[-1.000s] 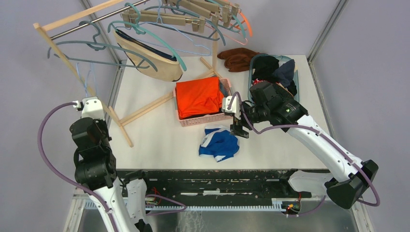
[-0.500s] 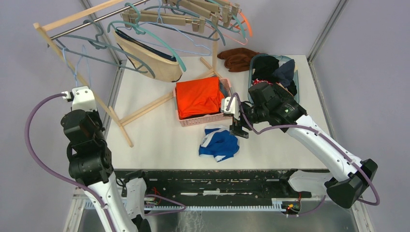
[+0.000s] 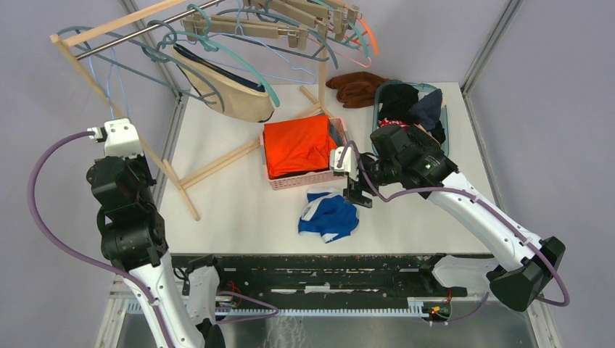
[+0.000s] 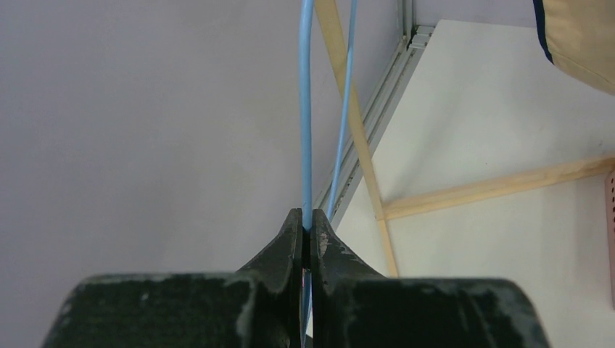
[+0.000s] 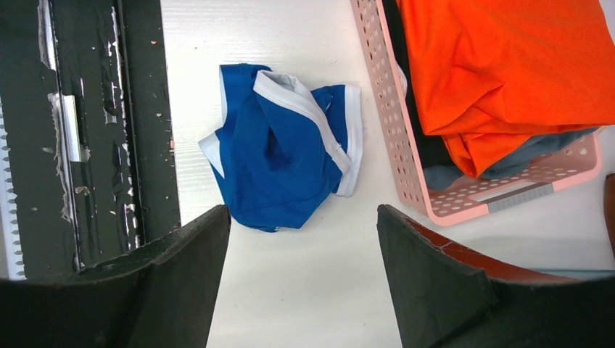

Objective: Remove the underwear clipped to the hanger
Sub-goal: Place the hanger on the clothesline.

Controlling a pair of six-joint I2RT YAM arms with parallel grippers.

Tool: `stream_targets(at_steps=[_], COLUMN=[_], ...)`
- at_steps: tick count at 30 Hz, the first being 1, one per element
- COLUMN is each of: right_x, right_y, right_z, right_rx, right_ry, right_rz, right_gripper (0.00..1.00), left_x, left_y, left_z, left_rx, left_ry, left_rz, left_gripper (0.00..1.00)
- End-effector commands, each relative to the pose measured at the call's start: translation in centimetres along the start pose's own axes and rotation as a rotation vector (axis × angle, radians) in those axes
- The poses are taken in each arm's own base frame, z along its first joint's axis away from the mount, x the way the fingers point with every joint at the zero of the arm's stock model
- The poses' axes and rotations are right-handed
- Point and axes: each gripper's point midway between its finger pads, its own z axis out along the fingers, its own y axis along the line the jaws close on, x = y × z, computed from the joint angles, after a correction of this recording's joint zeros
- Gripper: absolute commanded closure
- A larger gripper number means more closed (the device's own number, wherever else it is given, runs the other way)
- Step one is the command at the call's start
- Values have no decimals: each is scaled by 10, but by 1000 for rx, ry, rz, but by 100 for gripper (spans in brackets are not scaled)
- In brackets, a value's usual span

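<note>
A beige underwear with navy trim (image 3: 233,93) hangs from a teal hanger (image 3: 217,45) on the wooden rack; its corner shows in the left wrist view (image 4: 584,36). My left gripper (image 3: 116,129) (image 4: 307,221) is shut on the thin wire of a light blue hanger (image 3: 109,80) (image 4: 306,109) at the rack's left end, off the table's left edge. A royal blue underwear with white bands (image 3: 330,215) (image 5: 279,163) lies crumpled on the table. My right gripper (image 3: 353,190) (image 5: 303,210) hovers open just right of it, with nothing between its fingers.
A pink basket (image 3: 304,180) (image 5: 464,203) holds an orange garment (image 3: 297,145) (image 5: 508,65). A teal bin (image 3: 444,116) of dark clothes and a brown cloth (image 3: 355,87) sit at the back right. Wooden rack legs (image 3: 217,163) (image 4: 493,188) cross the table's left half. Wooden clip hangers (image 3: 290,22) hang above.
My left arm has moved left and up with the light blue hanger pinched in it, swinging that hanger toward the rack's left end. The right arm has barely moved.
</note>
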Motion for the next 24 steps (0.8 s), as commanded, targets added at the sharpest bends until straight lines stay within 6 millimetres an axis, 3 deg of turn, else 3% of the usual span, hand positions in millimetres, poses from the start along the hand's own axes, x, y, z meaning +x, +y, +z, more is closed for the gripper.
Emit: stream_targets(at_steps=[1,6,11,16,24], right_x=[-7,-6,-5,-6,-6], right_y=[-3,-2,0,2,9], right_z=[-2,1,3,4,10], right_rx=[23,14,9,2,-20], right_ry=[-17,-8,0,2,14], right_rz=[-38,-43,-50,-59,-80], right_gripper=[18,18,18,18,17], left_x=[4,52,82,87,88], left_y=[-11,-25,-31,-21,-19], left_z=[2,6,5,-3,-10], left_rx=[39,69,82,29,32], left_ry=[-32,72,147,179,186], left_rz=[-53,-29,-14,-6,-13], left_gripper=[97,97,97,97,97])
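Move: The left hand, shut on the light-blue hanger, has the free near stretch of the clothesline rail about 12 cm ahead, 5 cm to its right and some 17 cm above. The grey-teal hanger, tilted up at the rail, is centred roughly 11 cm ahead, 9 cm right and 10 cm up; the beige underwear hangs about 13 cm ahead, 28 cm right, near hand height. From the right hand that rail stretch is about 60 cm left, 10 cm ahead and 32 cm up. Still pinching the light-blue hanger by its wire, the left hand lowers it away from the clothesline and the tilted grey-teal hanger, straight down about 10 cm, quickly at first. It then slows and eases back a couple of centimetres; meanwhile the fingers tip down some 15 degrees and stay shut. ##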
